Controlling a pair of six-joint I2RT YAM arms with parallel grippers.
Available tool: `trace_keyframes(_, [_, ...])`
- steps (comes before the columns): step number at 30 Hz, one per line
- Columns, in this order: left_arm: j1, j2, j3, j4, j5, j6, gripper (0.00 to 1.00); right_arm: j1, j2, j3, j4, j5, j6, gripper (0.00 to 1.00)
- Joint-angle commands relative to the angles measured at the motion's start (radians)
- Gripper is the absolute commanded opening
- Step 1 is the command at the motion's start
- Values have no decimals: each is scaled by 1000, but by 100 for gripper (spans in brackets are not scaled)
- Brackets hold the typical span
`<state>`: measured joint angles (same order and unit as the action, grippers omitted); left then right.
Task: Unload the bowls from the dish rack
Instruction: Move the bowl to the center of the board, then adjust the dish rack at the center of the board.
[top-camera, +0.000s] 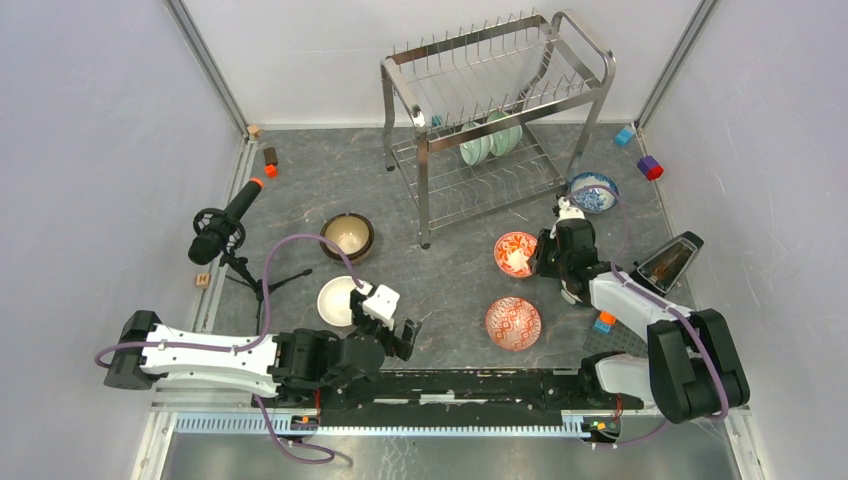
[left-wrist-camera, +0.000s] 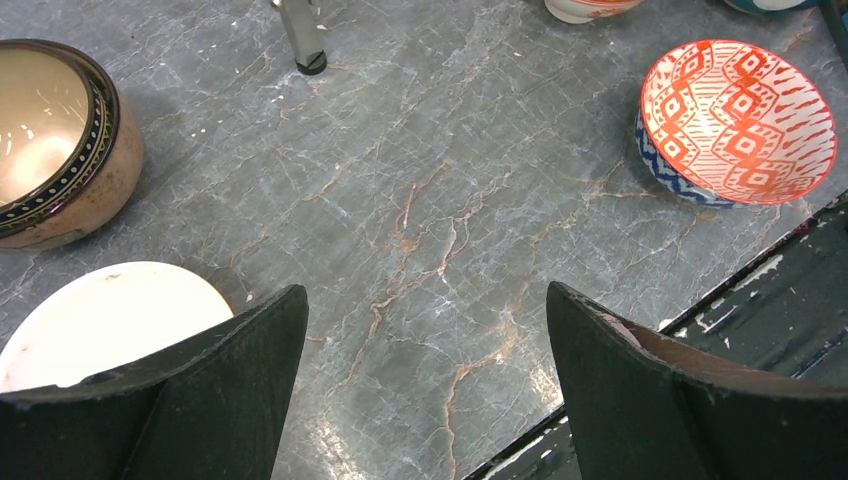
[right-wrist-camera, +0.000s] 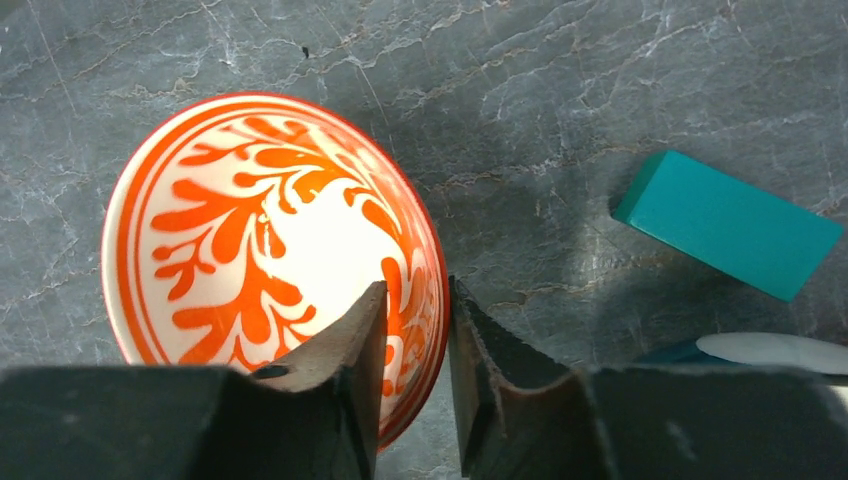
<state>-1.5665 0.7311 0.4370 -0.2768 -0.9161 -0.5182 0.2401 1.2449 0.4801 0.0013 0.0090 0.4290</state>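
Observation:
The steel dish rack (top-camera: 500, 100) stands at the back, with two pale green bowls (top-camera: 490, 140) upright in its lower tier. On the table sit a blue-and-white bowl (top-camera: 593, 192), a red-orange leaf-patterned bowl (top-camera: 515, 253) (right-wrist-camera: 260, 220), a red-orange diamond-patterned bowl (top-camera: 513, 323) (left-wrist-camera: 740, 120), a white bowl (top-camera: 337, 300) (left-wrist-camera: 110, 310) and a dark-rimmed tan bowl (top-camera: 347, 236) (left-wrist-camera: 50, 140). My right gripper (top-camera: 535, 258) (right-wrist-camera: 418, 295) straddles the leaf bowl's right rim, slightly open, a small gap on each side. My left gripper (top-camera: 400, 335) (left-wrist-camera: 425, 310) hangs wide open over bare table beside the white bowl.
A microphone on a tripod (top-camera: 225, 225) stands at the left. Toy blocks lie about: teal (right-wrist-camera: 728, 222) right of the leaf bowl, blue (top-camera: 624, 136), purple and red (top-camera: 650, 167), orange (top-camera: 604, 322). A rack leg (left-wrist-camera: 303, 35) is ahead of the left gripper.

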Motion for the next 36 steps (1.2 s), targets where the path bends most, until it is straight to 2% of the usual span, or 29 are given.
trace_keyframes(1, [-3,6,42,70,-49,7,95,-3,16,54,-16,-7,-41,39])
trace_keyframes(6, [-3,39,54,97,-59,32,96,-1,-41,62,-32,-35,-23,62])
trace_keyframes(10, [-2,92,85,143,-93,91,99,-2,-123,111,-96,-31,-19,72])
trace_keyframes(15, [43,188,159,243,-155,214,100,-1,-272,164,-149,-63,-3,73])
trace_keyframes(18, [159,222,220,251,-63,217,100,-2,-382,143,-138,-93,9,73])
trace_keyframes(20, [268,227,251,269,53,201,100,-2,-448,106,-125,-108,18,72])
trace_keyframes(24, [435,258,299,382,229,225,100,-1,-605,-30,-27,-165,49,72])
trace_keyframes(27, [521,309,324,501,247,251,100,-2,-705,-130,72,-239,83,72])
trace_keyframes(32, [631,417,324,775,279,307,100,-2,-771,-226,162,-296,82,72])
trace_keyframes(36, [703,523,398,836,316,358,100,-2,-789,-256,190,-310,87,72])
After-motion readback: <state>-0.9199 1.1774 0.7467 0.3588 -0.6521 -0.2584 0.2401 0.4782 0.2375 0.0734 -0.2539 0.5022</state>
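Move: The rack's near-left leg stands about 22 cm ahead of the open left gripper and 4 cm to its right, its mid-height some 5 cm above. The white-lined bowl lies 15 cm left and 9 cm ahead of this gripper, the brown bowl 13 cm left and 22 cm ahead, both about 11 cm lower. The right fingertips still straddle the small orange bowl's rim, its middle 4 cm left and 1 cm ahead, 1 cm lower; from that hand the red-patterned bowl lies 13 cm back, 6 cm left and level in height, the teal block 7 cm right, 2 cm ahead and 3 cm down. Open the right fingers wider around the orange bowl's rim and lift them clear, up some 15 cm, then back about 5 cm and a little left while sinking slightly, tipping the fingers up by 30 degrees. Meanwhile bring the open left gripper forward about 18 cm and up 11 cm towards the rack's near-left leg, turning it counter-clockwise. ##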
